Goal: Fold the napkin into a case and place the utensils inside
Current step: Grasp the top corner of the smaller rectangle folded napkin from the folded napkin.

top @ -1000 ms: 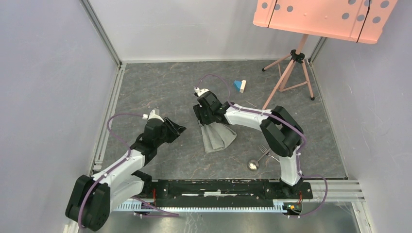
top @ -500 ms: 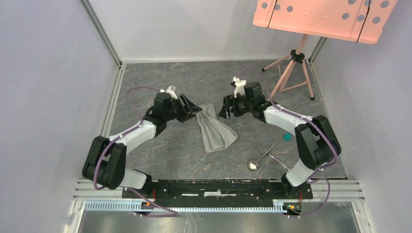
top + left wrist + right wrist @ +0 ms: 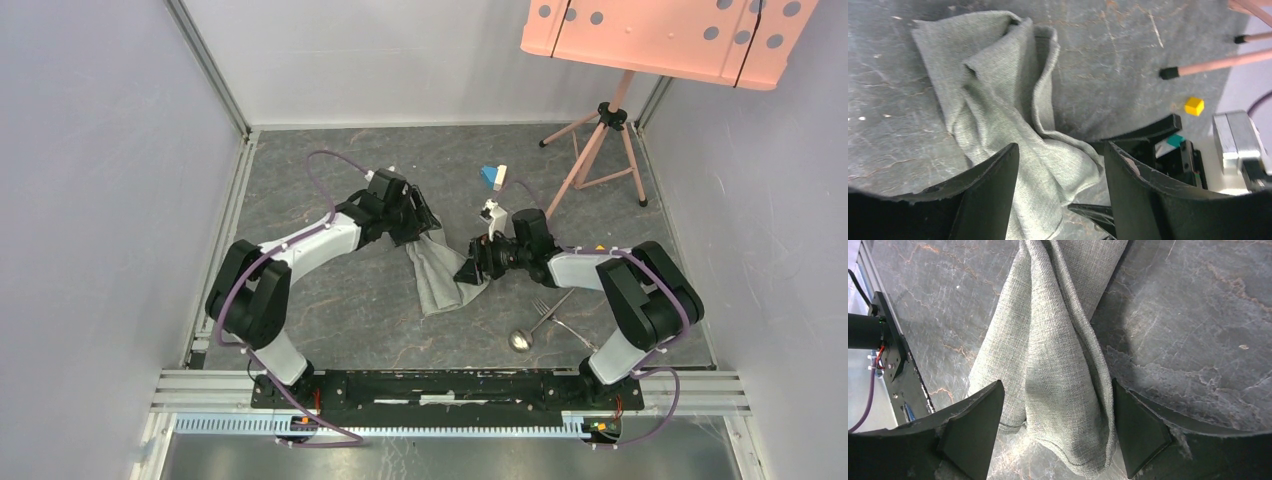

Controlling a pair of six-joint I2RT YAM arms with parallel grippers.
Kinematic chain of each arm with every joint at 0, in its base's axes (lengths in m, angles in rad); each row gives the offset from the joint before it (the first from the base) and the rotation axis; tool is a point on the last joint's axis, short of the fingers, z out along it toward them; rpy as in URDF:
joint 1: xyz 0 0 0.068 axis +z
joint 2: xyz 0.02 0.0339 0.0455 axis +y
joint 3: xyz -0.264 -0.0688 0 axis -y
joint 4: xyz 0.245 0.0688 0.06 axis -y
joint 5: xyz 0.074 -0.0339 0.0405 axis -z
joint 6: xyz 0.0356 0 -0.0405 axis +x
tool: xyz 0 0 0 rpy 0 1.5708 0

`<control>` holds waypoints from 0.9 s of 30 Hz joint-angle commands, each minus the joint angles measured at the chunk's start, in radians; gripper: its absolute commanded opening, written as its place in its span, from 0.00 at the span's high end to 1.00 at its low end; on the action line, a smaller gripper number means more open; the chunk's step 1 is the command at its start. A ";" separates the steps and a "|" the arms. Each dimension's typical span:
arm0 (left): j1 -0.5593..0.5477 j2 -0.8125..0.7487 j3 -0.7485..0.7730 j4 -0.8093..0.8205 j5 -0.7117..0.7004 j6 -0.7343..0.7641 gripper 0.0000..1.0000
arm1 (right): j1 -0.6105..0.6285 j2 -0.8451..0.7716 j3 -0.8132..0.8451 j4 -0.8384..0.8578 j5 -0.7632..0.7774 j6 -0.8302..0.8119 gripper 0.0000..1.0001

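Note:
The napkin (image 3: 441,277) lies crumpled in loose folds on the dark table, a light grey cloth. My left gripper (image 3: 424,226) hovers at its far left corner, jaws open. In the left wrist view the napkin (image 3: 998,100) runs down between the spread jaws of the left gripper (image 3: 1062,150), unclamped. My right gripper (image 3: 473,270) sits at the cloth's right edge, also open. The right wrist view shows the right gripper (image 3: 1057,390) straddling the hanging end of the napkin (image 3: 1058,335). The utensils, a fork (image 3: 550,306) and a spoon (image 3: 521,340), lie crossed right of the cloth.
Small blue and white blocks (image 3: 493,177) rest behind the napkin. A pink tripod stand (image 3: 598,150) with a pink board (image 3: 665,35) rises at the back right. A small yellow block (image 3: 1194,106) lies near a tripod foot. Grey walls enclose the table.
The left arm has swung in to the napkin, from the left side to its far corner; the right, already at the napkin, has moved down to its right edge. Both grippers opened wider.

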 commanded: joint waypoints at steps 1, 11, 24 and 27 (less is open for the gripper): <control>-0.018 0.037 0.085 -0.154 -0.132 0.019 0.31 | 0.007 -0.016 -0.036 0.131 -0.050 0.035 0.22; 0.085 -0.180 -0.156 -0.037 -0.112 0.056 0.28 | 0.113 -0.101 0.034 -0.011 0.095 0.045 0.64; 0.236 -0.516 -0.493 0.028 0.026 0.071 0.26 | 0.355 0.038 0.185 -0.127 0.401 0.264 0.90; 0.235 -0.472 -0.509 0.056 0.109 0.082 0.23 | 0.397 0.067 0.210 -0.143 0.460 0.274 0.82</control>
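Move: The right hand, open, straddles the napkin's loose right corner, which lies only about 1 cm back, 1 cm right and 2 cm below; the middle of the napkin's long body is some 8 cm to its left, level with it fore and aft. The spoon's bowl lies roughly 10 cm right and 15 cm back, the blue-and-white block about 22 cm ahead and 4 cm right. From the left hand, open above the napkin's far end, that corner is about 13 cm right, 12 cm back and 8 cm below. The right hand closes its fingers from wide open to nearly shut, pinching the napkin's loose right corner, and carries it about 8 cm left and 4 cm back across the napkin, rising about 3 cm on the way and sinking again almost to its starting height. Meanwhile the left hand first dips about 2 cm, then draws off to the left by some 13 cm and back by about 7 cm, clear of the napkin, its fingers staying open and the wrist turning about 15 degrees counter-clockwise. ##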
